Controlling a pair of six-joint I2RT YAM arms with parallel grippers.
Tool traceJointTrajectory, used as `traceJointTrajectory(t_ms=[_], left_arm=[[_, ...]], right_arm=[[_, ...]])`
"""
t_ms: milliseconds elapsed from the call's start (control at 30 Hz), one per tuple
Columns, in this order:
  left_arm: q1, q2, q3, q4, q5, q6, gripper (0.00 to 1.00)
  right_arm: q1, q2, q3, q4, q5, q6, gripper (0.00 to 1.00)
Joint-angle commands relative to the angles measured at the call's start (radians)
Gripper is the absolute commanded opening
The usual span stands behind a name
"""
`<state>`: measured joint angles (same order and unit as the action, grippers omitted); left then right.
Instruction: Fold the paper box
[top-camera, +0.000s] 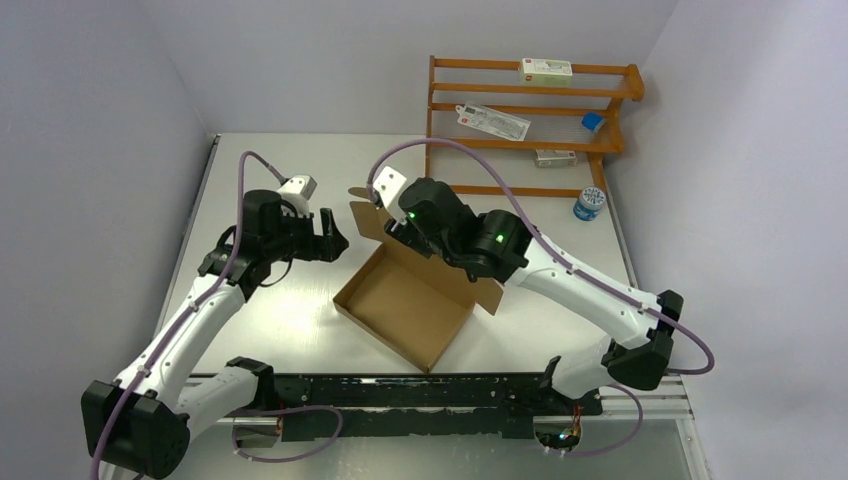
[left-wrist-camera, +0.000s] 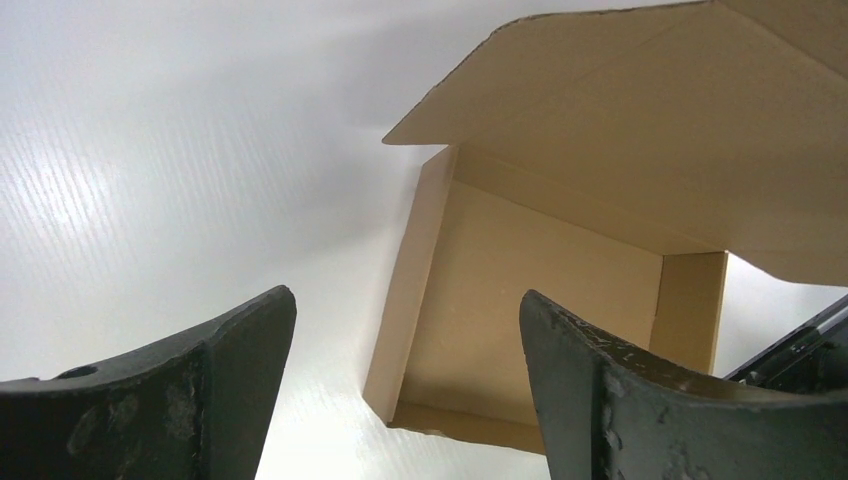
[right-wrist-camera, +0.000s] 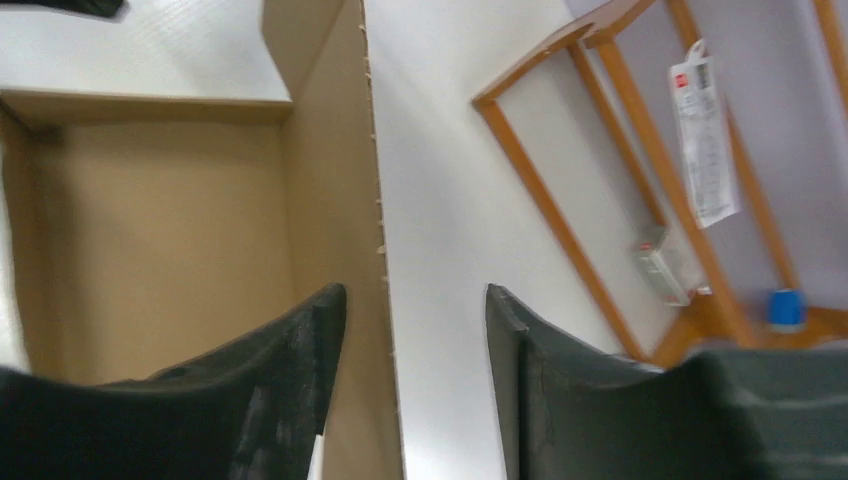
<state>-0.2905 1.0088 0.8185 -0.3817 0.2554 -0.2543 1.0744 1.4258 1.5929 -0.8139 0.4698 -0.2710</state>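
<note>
The paper box is a shallow brown cardboard tray in the middle of the table, its lid flap raised at the far side. My left gripper hovers open just left of that flap, holding nothing. In the left wrist view the left gripper looks into the box under the overhanging flap. My right gripper is at the box's far wall. In the right wrist view the right gripper straddles the upright wall, one finger inside the box, the other outside with a gap; it is open.
A wooden rack with white cartons stands at the back right, a blue-capped jar beside its foot. A black rail runs along the near edge between the arm bases. Grey walls close in both sides.
</note>
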Motion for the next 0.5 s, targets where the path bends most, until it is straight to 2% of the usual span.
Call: traceJointTrajectory(t_ms=[0,33,67,200,267,300,333,467], left_arm=[[0.014,-0.032,0.020,-0.019,0.015,0.068,0.87],[0.015,-0.039,0.017,-0.019,0.004,0.071,0.87],[0.017,-0.044,0.014,-0.019,-0.006,0.076,0.87],[0.027,-0.050,0.004,-0.020,-0.012,0.081,0.87],[0.037,-0.054,0.000,-0.019,-0.016,0.081,0.87],[0.042,-0.057,-0.002,-0.019,-0.015,0.079,0.86],[0.047,-0.062,-0.003,-0.018,-0.013,0.079,0.86],[0.058,-0.081,-0.006,-0.021,-0.031,0.077,0.86]], right_arm=[[-0.002,0.031,-0.017,-0.023,0.122,-0.041,0.45],[-0.002,0.036,-0.018,-0.012,0.120,-0.055,0.36],[-0.002,0.040,-0.021,0.005,0.116,-0.078,0.32],[-0.003,0.056,-0.038,0.074,0.086,-0.183,0.26],[-0.004,0.062,-0.051,0.127,0.059,-0.256,0.15],[-0.004,0.062,-0.065,0.161,0.052,-0.297,0.04],[-0.003,0.061,-0.081,0.199,0.046,-0.346,0.00],[-0.030,0.050,-0.134,0.314,-0.042,-0.558,0.00]])
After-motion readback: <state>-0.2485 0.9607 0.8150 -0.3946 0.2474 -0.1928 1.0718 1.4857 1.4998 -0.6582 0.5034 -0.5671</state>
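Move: The exposed edge of the raised lid passes between the open right fingers, the part to grip some 2 cm ahead, 1 cm left and 3 cm below. The box tray lies about 10 cm back, neither left nor right, and roughly 23 cm down; the lid's left side flap sticks out some 4 cm left and 2 cm ahead, about 8 cm lower. From the left hand, that edge is about 10 cm right, level ahead and 8 cm higher. Ease the right gripper about 3 cm forward and just as far down onto the lid's raised edge, drifting slightly left at the end, and close the fingers from well open to shut so they pinch the cardboard. Roll the wrist some 15 degrees as you go, its left side dropping. Back the left gripper, still open and empty, nearly 2 cm left and slightly up. ##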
